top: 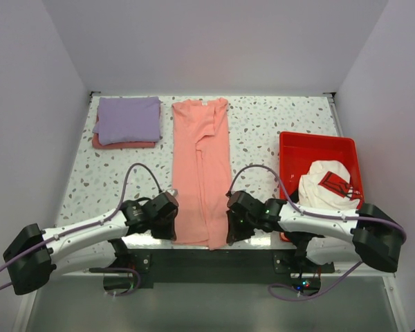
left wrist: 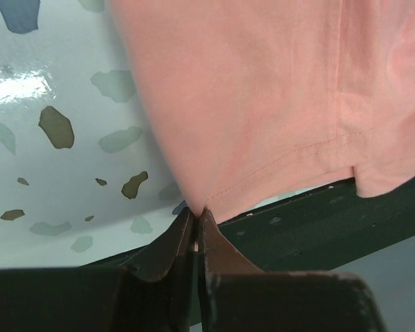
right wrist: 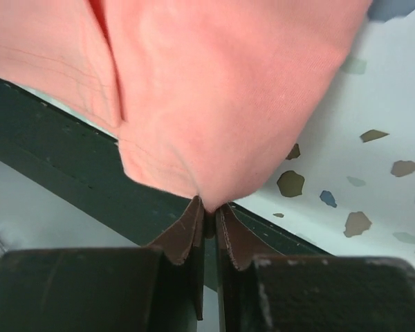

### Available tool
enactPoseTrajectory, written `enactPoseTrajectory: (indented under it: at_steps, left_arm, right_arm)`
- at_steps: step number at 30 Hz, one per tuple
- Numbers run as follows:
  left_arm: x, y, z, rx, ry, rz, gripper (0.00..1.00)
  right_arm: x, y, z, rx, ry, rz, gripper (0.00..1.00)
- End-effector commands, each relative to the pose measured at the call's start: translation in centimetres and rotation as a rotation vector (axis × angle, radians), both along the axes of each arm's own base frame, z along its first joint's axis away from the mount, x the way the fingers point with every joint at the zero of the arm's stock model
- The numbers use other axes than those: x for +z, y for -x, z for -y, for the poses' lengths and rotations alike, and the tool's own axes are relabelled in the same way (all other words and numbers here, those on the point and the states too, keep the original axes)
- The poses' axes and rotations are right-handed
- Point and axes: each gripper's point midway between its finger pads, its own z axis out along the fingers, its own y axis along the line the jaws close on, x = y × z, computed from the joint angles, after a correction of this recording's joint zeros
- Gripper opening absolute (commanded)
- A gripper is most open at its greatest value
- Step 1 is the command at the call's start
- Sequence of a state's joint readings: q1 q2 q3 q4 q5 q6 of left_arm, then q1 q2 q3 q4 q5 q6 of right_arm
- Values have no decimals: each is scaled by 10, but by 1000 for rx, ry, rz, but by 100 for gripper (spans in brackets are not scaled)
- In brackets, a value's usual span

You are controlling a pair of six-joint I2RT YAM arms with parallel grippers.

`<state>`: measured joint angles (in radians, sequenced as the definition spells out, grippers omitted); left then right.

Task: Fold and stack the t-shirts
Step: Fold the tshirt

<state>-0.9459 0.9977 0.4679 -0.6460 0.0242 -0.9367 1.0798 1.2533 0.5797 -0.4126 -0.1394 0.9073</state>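
A salmon-pink t-shirt [top: 200, 166] lies as a long narrow strip down the middle of the speckled table, collar at the far end. My left gripper [top: 173, 228] is shut on its near left hem corner. In the left wrist view the tips [left wrist: 196, 216] pinch the stitched hem of the shirt [left wrist: 263, 90]. My right gripper [top: 229, 232] is shut on the near right corner, and in the right wrist view cloth [right wrist: 214, 90] bunches into the closed tips [right wrist: 209, 206]. A folded lavender t-shirt [top: 128, 119] rests on a folded reddish one [top: 124, 144] at the far left.
A red tray [top: 318, 142] at the right holds a crumpled white t-shirt [top: 328, 183] with a red print. The pink shirt's hem hangs over the dark near edge of the table [left wrist: 318, 221]. White walls enclose the table on three sides.
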Motion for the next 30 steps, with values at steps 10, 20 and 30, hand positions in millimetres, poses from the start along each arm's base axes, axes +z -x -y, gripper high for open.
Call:
enactPoseTrajectory:
  at_steps: [10,20,30]
  left_arm:
    - [48,-46,3,102,-51,182,0]
    - [95,-136,16,233,72,369,0]
    - [127,-206,16,296,110,510,0]
  right_arm:
    - [64,-72,11,-62,26,263,2]
    - [99,-138,-12,-60,10,416,2]
    - [126,-216,-23,-131,24,546,2]
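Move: Both hands already hold the t-shirt's near hem, a corner each, just over the table's front edge; its collar end lies some 50 cm ahead of both, about 8 cm to the left hand's right and 10 cm to the right hand's left. The purple shirt stack sits about 45 cm ahead and 21 cm left of the left hand. The red bin's middle is roughly 20 cm ahead and 33 cm right of the right hand. Both hands keep their pinch and carry the hem about 18 cm forward and 10 cm up towards the collar end. ##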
